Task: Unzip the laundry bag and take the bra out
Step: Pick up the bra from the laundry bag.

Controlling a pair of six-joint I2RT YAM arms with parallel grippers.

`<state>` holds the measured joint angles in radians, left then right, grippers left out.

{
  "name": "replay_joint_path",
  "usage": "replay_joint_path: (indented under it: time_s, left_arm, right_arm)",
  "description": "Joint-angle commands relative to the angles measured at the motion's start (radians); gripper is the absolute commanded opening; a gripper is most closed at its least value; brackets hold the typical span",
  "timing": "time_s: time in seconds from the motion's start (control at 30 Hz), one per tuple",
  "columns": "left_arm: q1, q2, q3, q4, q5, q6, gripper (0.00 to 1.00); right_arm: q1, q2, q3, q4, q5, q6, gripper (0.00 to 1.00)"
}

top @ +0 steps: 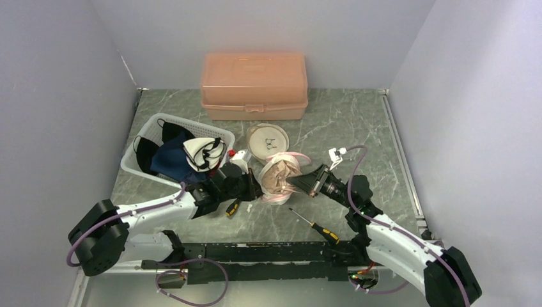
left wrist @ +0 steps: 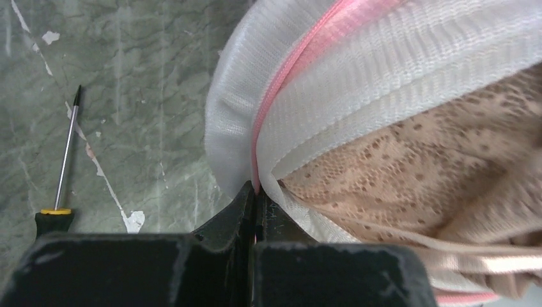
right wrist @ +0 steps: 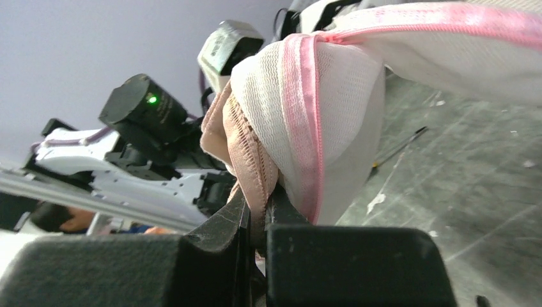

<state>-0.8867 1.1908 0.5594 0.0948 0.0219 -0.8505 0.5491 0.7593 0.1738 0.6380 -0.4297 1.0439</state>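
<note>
A white mesh laundry bag (top: 276, 180) with pink zipper trim lies in the middle of the table, its mouth gaping. Beige lace bra (top: 280, 173) fabric shows inside it. My left gripper (top: 255, 187) pinches the bag's pink-edged rim (left wrist: 259, 153) from the left, jaws shut on it (left wrist: 257, 192). From the right, my right gripper (top: 299, 183) is shut on a beige band of the bra (right wrist: 252, 157) that pokes out past the bag's mesh (right wrist: 332, 96); the grip point (right wrist: 259, 208) sits between the black fingers (right wrist: 224, 220).
A white basket (top: 151, 125) of dark clothes stands at the left. A pink lidded box (top: 254, 84) is at the back, a round lid (top: 268, 139) before it. A yellow-handled screwdriver (top: 314, 226) lies near the front; another tool (top: 233, 208) lies under the left arm.
</note>
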Motion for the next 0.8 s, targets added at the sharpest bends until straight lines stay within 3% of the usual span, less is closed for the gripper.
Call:
replay_joint_path:
  time_s: [0.0, 0.17, 0.23, 0.33, 0.43, 0.63, 0.77]
  left_arm:
    - [-0.010, 0.012, 0.025, -0.028, -0.066, 0.036, 0.03]
    - [-0.010, 0.042, 0.046, -0.055, -0.139, 0.073, 0.03]
    - [-0.010, 0.052, 0.052, -0.066, -0.160, 0.078, 0.03]
    - [-0.009, 0.046, 0.052, -0.081, -0.169, 0.068, 0.05]
    - [-0.008, 0.010, 0.030, -0.049, -0.138, 0.060, 0.20]
    - [-0.009, -0.070, -0.002, -0.012, -0.072, 0.033, 0.54]
    - [-0.008, -0.085, -0.022, 0.025, -0.016, -0.012, 0.59]
  right_arm:
    - [-0.010, 0.051, 0.022, 0.343, -0.159, 0.129, 0.00]
    - [-0.015, 0.052, 0.025, 0.360, -0.212, 0.155, 0.00]
    - [-0.014, 0.019, 0.043, 0.245, -0.200, 0.098, 0.00]
    - [-0.015, -0.067, 0.071, -0.066, -0.076, -0.031, 0.00]
    - [-0.018, -0.105, 0.075, -0.224, 0.056, -0.080, 0.00]
    - [-0.020, -0.056, -0.018, -0.061, 0.125, 0.024, 0.00]
    - [-0.019, -0.026, -0.052, 0.067, 0.135, 0.055, 0.00]
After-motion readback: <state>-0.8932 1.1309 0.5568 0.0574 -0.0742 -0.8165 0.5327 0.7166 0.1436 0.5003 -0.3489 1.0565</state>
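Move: The bra sits in the open laundry bag. From my left hand, pinching the pink zip rim, its middle is about 6 cm right, 3 cm ahead and 4 cm higher. From my right, holding its band, it lies some 5 cm left, 4 cm ahead and 4 cm below. From my left hand, one screwdriver lies about 7 cm left and 4 cm ahead, and the round pouch 24 cm ahead and 2 cm right, both 11 cm below. I keep the bra's band pinched in my right hand, drawing it back and up about 2 cm, then sinking about 5 cm while edging forward and to the right. My left hand first eases forward a little with the rim, then opens past halfway to release its pinch and backs up slightly, rising 1 to 2 cm. ##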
